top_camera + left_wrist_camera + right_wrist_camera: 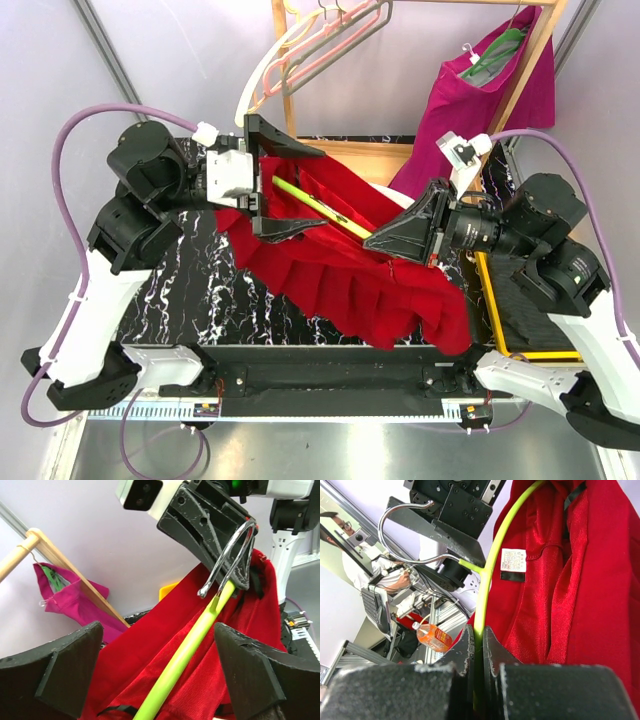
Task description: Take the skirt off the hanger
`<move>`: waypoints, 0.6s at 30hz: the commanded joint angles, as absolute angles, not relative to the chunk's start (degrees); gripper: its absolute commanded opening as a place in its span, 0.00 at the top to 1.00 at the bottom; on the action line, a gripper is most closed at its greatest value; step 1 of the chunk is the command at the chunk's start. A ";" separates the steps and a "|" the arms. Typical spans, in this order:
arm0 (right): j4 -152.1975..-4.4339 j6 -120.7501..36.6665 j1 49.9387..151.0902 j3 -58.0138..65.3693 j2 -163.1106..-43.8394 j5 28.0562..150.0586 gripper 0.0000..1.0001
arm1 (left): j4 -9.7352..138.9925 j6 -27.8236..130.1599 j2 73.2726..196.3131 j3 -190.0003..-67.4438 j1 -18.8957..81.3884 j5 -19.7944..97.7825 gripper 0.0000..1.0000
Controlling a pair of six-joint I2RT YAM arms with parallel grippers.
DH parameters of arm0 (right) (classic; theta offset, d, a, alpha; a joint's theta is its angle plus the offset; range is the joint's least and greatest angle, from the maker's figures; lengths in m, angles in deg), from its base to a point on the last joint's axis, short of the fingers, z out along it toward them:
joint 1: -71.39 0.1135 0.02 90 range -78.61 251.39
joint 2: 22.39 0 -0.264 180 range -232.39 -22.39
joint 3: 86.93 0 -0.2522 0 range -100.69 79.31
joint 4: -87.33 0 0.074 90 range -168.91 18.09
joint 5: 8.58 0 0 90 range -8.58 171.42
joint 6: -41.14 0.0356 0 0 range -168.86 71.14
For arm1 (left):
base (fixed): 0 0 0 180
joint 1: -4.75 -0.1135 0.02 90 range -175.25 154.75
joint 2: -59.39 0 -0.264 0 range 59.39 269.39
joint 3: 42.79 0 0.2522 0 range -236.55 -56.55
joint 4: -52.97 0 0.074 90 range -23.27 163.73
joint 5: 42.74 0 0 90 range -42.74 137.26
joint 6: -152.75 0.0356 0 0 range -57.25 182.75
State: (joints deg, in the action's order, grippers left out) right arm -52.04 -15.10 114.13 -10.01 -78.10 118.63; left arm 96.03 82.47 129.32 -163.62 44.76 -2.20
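A red skirt (370, 285) hangs on a lime-green hanger (325, 208) above the black marbled table (200, 295). My right gripper (370, 240) is shut on the hanger's green bar; in the right wrist view the jaws (479, 632) pinch the bar just below its metal hook (405, 535), with the skirt (565, 590) and its white label (513, 560) to the right. My left gripper (320, 189) is open around the hanger's other end. In the left wrist view the bar (185, 652) and skirt (145, 655) lie between the wide-apart fingers (55, 672), untouched.
A wooden rack (530, 60) stands at the back with pale empty hangers (320, 40) and a magenta skirt (500, 95) on it. A yellow-rimmed black tray (492, 300) lies at the table's right edge, under the right arm.
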 commanded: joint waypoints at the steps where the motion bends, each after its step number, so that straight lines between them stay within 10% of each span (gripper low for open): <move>1: -60.81 -15.81 114.45 -12.18 -77.85 119.74 1.00 | 95.91 80.60 128.91 -162.55 45.00 -3.28 0.01; 12: -60.28 -17.04 114.37 -15.17 -80.05 120.53 1.00 | 102.06 78.22 129.35 -160.18 45.26 -7.41 0.06; 18: -59.93 -17.66 114.37 -16.66 -81.28 120.88 1.00 | 106.02 80.06 130.22 -161.40 45.70 -8.64 0.61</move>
State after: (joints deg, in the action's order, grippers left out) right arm -50.29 -15.64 114.15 -11.95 -81.55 120.60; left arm 102.98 80.11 129.34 -160.19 44.97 -5.26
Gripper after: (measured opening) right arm 0.051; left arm 0.553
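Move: Just under the left hand's open fingers, which point to the robot's right, lies the yellow-green hanger bar, about 4 cm below and roughly 1 cm to the right. The red skirt draped on the hanger has its middle some 10 cm back, 5 cm right and 16 cm below that hand. The right hand grips the hanger already; the spot the left hand goes for lies about 9 cm to its left, 7 cm farther out and about level. Sinking about 4.5 cm almost straight down onto the hanger bar, the left hand rolls some 10 degrees and dips its fingertips slightly, then late on begins to close from wide open to roughly half, the fingers straddling the bar. The right hand keeps its pinch on the hanger and eases it a centimetre or so left towards the left hand. ##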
